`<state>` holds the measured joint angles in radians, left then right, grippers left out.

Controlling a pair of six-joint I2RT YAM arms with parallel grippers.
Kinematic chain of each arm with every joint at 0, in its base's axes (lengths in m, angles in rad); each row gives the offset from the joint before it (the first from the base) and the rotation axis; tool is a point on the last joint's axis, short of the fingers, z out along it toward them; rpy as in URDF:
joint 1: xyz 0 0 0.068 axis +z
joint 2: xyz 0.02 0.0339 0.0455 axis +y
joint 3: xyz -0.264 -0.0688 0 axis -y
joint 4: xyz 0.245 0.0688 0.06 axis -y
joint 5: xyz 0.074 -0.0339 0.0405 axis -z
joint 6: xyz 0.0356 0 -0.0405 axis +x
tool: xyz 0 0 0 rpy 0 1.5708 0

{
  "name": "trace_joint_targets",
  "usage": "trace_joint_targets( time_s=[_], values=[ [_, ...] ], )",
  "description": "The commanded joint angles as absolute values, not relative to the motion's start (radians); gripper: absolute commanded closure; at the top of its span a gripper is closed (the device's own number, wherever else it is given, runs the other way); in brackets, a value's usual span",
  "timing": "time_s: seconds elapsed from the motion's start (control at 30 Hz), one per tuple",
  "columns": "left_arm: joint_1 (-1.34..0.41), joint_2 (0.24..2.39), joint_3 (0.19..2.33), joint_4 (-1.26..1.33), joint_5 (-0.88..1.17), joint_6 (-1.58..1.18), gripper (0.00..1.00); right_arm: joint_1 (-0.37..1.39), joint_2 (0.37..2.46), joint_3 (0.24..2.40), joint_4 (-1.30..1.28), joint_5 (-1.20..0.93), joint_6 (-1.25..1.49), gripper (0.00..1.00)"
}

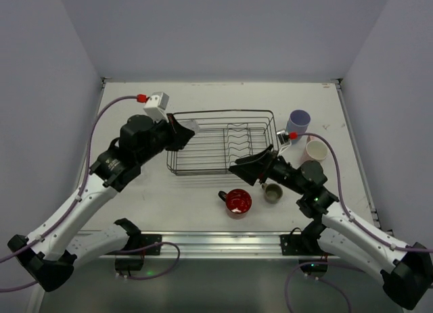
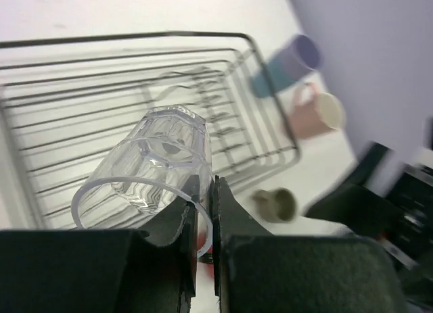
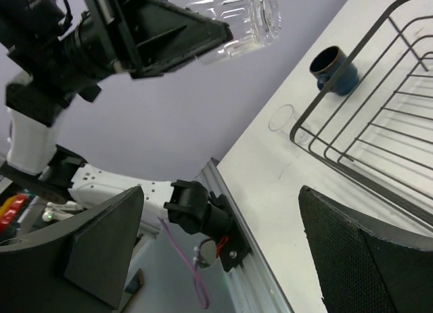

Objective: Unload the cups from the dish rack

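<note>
My left gripper [image 2: 205,191] is shut on the rim of a clear glass [image 2: 152,167], pinching its wall and holding it tilted above the dish rack [image 2: 67,103]. From above, the left gripper [image 1: 184,134] hangs over the left end of the dish rack [image 1: 220,117]. The right gripper [image 1: 237,167] stands open and empty at the rack's front edge. In the right wrist view that gripper [image 3: 223,252] has wide-spread jaws, the held glass [image 3: 243,19] shows high up, and a dark blue cup [image 3: 335,69] sits on the table beside the rack [image 3: 379,110].
On the table in front of the rack stand a red mug [image 1: 238,201] and an olive cup [image 1: 272,192]. To the rack's right are a lavender tumbler [image 1: 298,122] and a pink cup [image 1: 315,151]. Walls enclose the table on three sides.
</note>
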<state>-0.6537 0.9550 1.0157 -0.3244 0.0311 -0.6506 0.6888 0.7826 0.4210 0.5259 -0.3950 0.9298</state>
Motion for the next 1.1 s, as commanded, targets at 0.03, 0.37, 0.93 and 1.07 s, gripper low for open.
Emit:
trace_joint_targets(
  time_s=[0.03, 0.37, 0.93, 1.07],
  values=[
    [-0.510, 1.009, 1.233, -0.773, -0.215, -0.480, 1.00, 0.687, 0.672, 0.434, 0.313, -0.275, 0.790, 0.01],
    [-0.402, 1.135, 1.416, -1.173, -0.350, -0.456, 1.00, 0.687, 0.606, 0.534, -0.113, -0.163, 0.572, 0.01],
    [-0.106, 1.252, 1.194, -1.022, -0.190, -0.368, 1.00, 0.687, 0.543, 0.472, -0.140, -0.095, 0.518, 0.01],
    [-0.101, 1.285, 1.173, -0.966, -0.129, -0.370, 1.00, 0.687, 0.552, 0.472, -0.133, -0.106, 0.519, 0.01]
  ],
)
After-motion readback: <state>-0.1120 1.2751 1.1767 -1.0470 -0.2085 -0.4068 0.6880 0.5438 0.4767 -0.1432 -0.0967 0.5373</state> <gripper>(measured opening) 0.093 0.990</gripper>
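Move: The left hand still holds a clear cup high beside the rack. The standing clear cup it is heading for is some 22 cm to its left, 3 cm ahead and 27 cm below. The blue mug is level with that cup sideways and 14 cm farther out. The rack's middle lies about 15 cm ahead, 9 cm right of the hand. From the right hand, the standing cup is some 38 cm left, 10 cm ahead. Left swings its clear cup 22 cm left, then down towards the standing cup; open right sinks, moving rightward. ##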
